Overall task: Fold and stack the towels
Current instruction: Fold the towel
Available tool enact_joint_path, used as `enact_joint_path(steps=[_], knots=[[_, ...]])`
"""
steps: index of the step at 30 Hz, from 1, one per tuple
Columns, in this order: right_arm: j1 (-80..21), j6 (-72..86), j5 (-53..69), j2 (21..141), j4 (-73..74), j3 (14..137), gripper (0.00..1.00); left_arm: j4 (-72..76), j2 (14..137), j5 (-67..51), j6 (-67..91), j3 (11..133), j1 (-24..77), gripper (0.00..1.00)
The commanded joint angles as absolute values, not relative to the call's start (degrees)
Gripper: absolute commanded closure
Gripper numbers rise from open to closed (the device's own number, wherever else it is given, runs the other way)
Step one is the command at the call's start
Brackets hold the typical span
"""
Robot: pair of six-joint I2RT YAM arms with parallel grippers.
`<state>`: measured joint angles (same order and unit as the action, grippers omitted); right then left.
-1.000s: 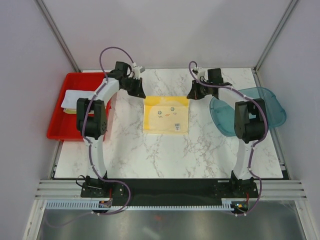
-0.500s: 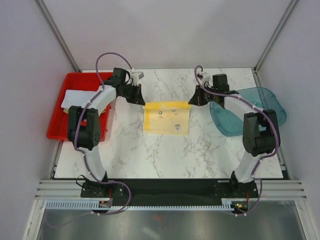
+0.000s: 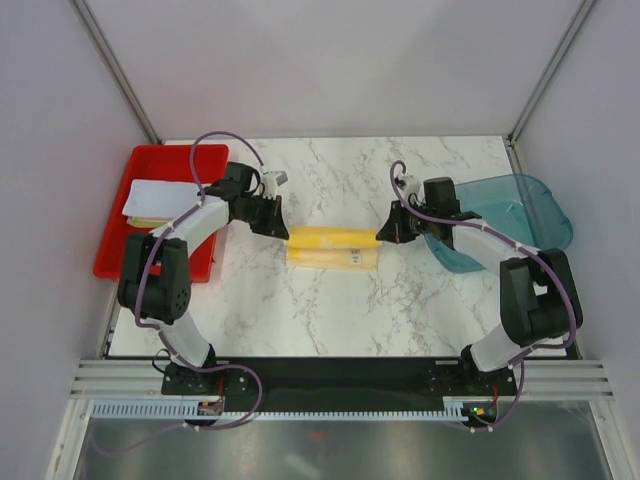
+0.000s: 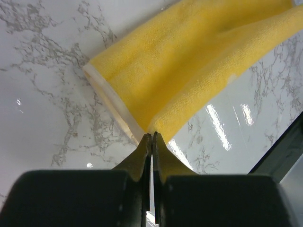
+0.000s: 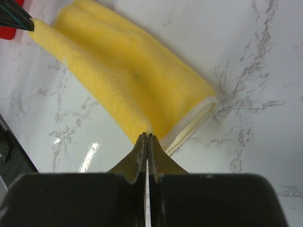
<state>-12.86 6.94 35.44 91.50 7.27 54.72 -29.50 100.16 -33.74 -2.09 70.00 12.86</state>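
A yellow towel (image 3: 333,246) lies on the marble table as a narrow band, its top layer doubled over towards the near side. My left gripper (image 3: 284,232) is shut on the towel's left corner (image 4: 189,61), its fingertips (image 4: 151,137) pinching the fold's edge. My right gripper (image 3: 381,235) is shut on the right corner of the same towel (image 5: 128,75), pinched at the tips (image 5: 147,137). A pale cream underside shows at both open ends. A white-grey towel (image 3: 158,195) lies folded in the red tray over a yellowish one (image 3: 145,220).
The red tray (image 3: 112,258) stands at the left edge of the table. A translucent teal bin (image 3: 525,205) sits at the right, just behind my right arm. Bare marble (image 3: 330,310) stretches between the towel and the arm bases.
Both grippers have drawn the towel's far edge towards the near side. The towel went from a flat square to a narrow folded band.
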Motion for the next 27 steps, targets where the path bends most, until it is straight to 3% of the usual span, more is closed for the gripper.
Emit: enact_joint_path(steps=[1,27], knots=[[-14.15,9.14,34.37,87.72,4.13,51.51,1.00,-27.25,96.24,-33.31,-0.53,67.86,13.53,0.98],[-15.91,18.09,32.87,86.31,-7.19,39.47,1.00,-25.49,95.36,-25.14,2.20,62.93,16.17,0.98]])
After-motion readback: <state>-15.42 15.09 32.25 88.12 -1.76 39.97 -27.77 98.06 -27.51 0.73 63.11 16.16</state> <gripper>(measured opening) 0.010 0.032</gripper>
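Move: The towel's near edge is where the pinched far edge is being taken: its left corner lies about 5 cm back from the left hand and 7 cm below, neither left nor right; its right corner about 6 cm back from the right hand and 8 cm below. The towel's fold is some 4 cm ahead of the left hand, 10 cm to its right. The red bin is centred roughly 29 cm left and 9 cm ahead of the left hand. The towel's lifted edge, still pinched at both corners, is drawn back and lowered towards the near edge to close the fold. The right hand comes about 5 cm back and 5 cm down; the left some 3 cm each way, its backward travel done about halfway while it keeps sinking. Both grippers stay shut and tilt only slightly. ##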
